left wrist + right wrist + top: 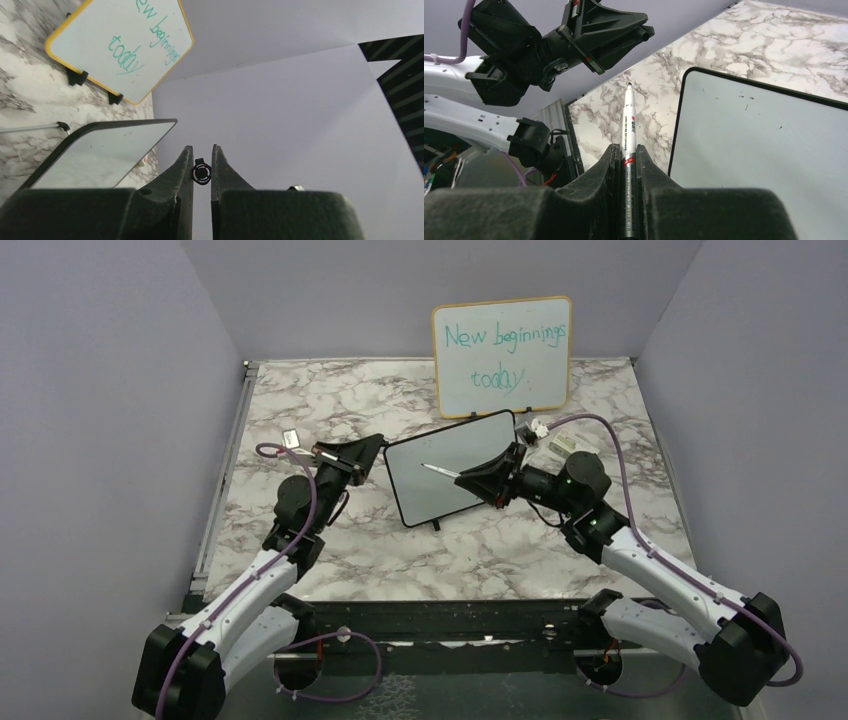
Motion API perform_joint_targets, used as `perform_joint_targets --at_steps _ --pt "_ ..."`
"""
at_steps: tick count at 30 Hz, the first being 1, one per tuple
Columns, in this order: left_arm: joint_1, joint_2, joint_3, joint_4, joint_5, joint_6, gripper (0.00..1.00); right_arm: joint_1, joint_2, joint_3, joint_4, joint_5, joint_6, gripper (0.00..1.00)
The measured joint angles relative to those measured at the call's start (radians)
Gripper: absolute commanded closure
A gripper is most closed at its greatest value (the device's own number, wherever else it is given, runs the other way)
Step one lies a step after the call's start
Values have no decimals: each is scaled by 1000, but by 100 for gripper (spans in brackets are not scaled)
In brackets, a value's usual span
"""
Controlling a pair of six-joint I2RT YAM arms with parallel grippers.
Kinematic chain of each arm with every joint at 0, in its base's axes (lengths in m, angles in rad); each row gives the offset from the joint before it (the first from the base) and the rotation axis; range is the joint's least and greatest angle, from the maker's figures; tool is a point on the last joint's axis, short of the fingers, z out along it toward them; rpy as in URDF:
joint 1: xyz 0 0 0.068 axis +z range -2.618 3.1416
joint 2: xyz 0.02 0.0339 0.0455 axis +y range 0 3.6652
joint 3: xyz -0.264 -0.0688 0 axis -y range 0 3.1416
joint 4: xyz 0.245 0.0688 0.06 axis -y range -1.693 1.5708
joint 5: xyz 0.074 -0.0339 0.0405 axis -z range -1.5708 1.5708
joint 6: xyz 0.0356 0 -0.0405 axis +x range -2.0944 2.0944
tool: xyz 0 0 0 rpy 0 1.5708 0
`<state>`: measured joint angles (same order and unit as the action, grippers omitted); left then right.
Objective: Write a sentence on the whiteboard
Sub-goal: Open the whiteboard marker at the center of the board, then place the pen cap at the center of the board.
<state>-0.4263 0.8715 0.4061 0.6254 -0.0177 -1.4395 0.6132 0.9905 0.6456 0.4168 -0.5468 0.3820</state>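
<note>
The whiteboard (440,498) with a thin black frame stands tilted in the middle of the marble table, blank apart from a few tiny specks (764,145); the left wrist view shows its corner (100,150). My right gripper (462,477) is shut on a silver marker (628,120) whose bare black tip points left in front of the board face (432,469); contact cannot be told. My left gripper (378,443) hovers at the board's left edge, shut on a small black marker cap (201,172), also visible in the right wrist view (644,33).
A larger yellow-framed board (503,355) with teal writing "New beginnings today" stands at the back, right behind the whiteboard. A small pale item (291,438) lies left of my left gripper, and another (562,445) lies behind my right arm. Purple walls enclose the table.
</note>
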Motion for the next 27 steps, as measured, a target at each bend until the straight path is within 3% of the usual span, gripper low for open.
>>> perform_joint_targets --at_steps 5,16,27 --pt "19 27 100 -111 -6 139 100 0 -38 0 -33 32 -45 99" --pt "123 159 456 -620 -9 555 100 0 -108 0 -102 114 -121 100" --pt "272 449 639 -1001 87 884 100 0 -117 0 -129 144 -149 99"
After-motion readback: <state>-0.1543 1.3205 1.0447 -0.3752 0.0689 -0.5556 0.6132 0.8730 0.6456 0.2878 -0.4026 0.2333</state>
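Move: The marker's cap is already off, shut in the left fingers. The bare table left of the whiteboard, where it is heading, lies about 10 cm ahead of that hand, 12 cm left and 28 cm below; the whiteboard's middle is 11 cm ahead, 15 cm right and 21 cm down. From the right hand, still gripping the uncapped marker, the whiteboard's middle is about 19 cm ahead, 1 cm right and 20 cm below, with the lettered board 24 cm beyond that and 13 cm farther right. The black cap, kept pinched in the left fingers, goes first forward about 7 cm, then swings left and drops some 11 cm, away from the marker and towards the bare table. Meanwhile the left wrist rolls about 60 degrees, left side rising, its fingers dipping from near level to point forward and down. The right hand keeps the marker clear of the whiteboard, drawing it 2–3 cm right and turning it slightly clockwise. ##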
